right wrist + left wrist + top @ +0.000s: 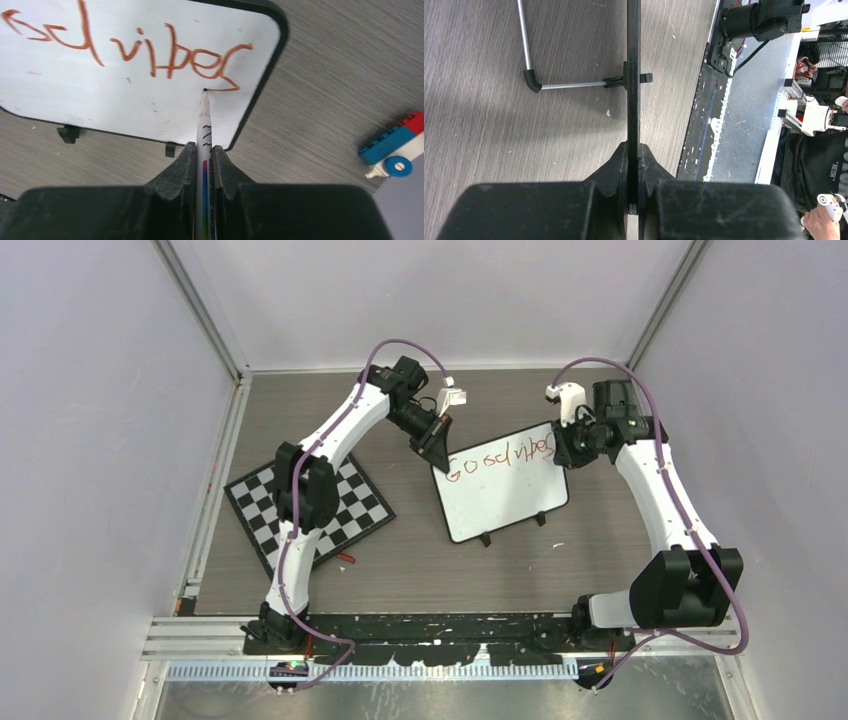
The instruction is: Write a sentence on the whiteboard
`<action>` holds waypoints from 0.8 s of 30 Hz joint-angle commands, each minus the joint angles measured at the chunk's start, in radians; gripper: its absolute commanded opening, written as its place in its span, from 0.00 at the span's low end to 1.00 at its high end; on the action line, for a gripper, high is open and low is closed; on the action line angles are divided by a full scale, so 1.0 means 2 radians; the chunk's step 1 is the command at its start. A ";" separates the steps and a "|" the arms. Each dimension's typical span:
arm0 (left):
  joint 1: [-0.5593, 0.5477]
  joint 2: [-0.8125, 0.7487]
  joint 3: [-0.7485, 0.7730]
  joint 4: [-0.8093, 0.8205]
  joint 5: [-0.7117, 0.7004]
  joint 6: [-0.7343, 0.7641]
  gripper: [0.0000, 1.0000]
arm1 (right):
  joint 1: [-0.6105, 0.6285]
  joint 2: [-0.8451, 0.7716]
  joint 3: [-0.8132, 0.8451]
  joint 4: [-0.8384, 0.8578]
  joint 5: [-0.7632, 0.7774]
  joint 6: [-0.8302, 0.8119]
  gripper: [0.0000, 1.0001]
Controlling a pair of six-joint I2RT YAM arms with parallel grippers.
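Note:
The whiteboard (505, 502) lies tilted mid-table, with one line of the sentence (500, 455), red-brown words reading "Good vibes", along its far edge. My left gripper (437, 444) is shut on the board's far-left edge. In the left wrist view the left gripper (634, 150) pinches the thin black frame (633, 60), seen edge-on. My right gripper (562, 445) is over the board's far-right corner. The right gripper (203, 150) is shut on a white marker (204, 120), and the marker's tip touches the whiteboard (100, 100) at the tail of the sentence's (170, 55) last "s".
A black-and-white checkerboard (310, 510) lies to the left with a small orange object (346, 558) at its near corner. A silver wire stand leg (569, 85) juts from the board's back. A red, blue and white block (395, 145) lies right of the board. Walls enclose the table.

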 commanded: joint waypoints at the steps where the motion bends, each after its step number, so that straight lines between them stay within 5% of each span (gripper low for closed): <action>1: -0.010 0.004 -0.010 -0.014 -0.006 0.013 0.00 | 0.015 0.004 0.020 -0.004 -0.027 0.002 0.00; 7: -0.011 0.000 -0.011 -0.011 -0.003 0.008 0.01 | 0.015 -0.004 0.038 -0.022 -0.052 0.002 0.00; 15: -0.004 -0.023 -0.010 0.002 0.011 -0.010 0.47 | 0.015 -0.027 0.062 -0.087 -0.126 -0.006 0.00; 24: 0.035 -0.111 -0.125 0.084 0.026 -0.048 0.56 | 0.081 -0.064 0.024 -0.068 -0.116 0.047 0.00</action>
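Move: Marker gripped, the right hand is at the board's right part: the whiteboard's middle lies some 11 cm to its left, level fore-and-aft and about 7 cm lower. The last letter's unfinished tail, under the marker tip, is about 4 cm ahead, 2 cm left and 6 cm down; the board's right foot roughly 6 cm back, 3 cm left, 14 cm down. From the left hand, closed on the board's left edge, the middle is about 14 cm right, 2 cm back and 5 cm below. Leftward first, about 1.5 cm along the board, the right hand draws out the last letter's tail, then lifts the marker away and sweeps on left, back and up, some 9 cm in all, turning a little counter-clockwise. The marker stays gripped. The left fingers open about halfway and let go of the board's left edge, that hand easing slightly back and then left. ##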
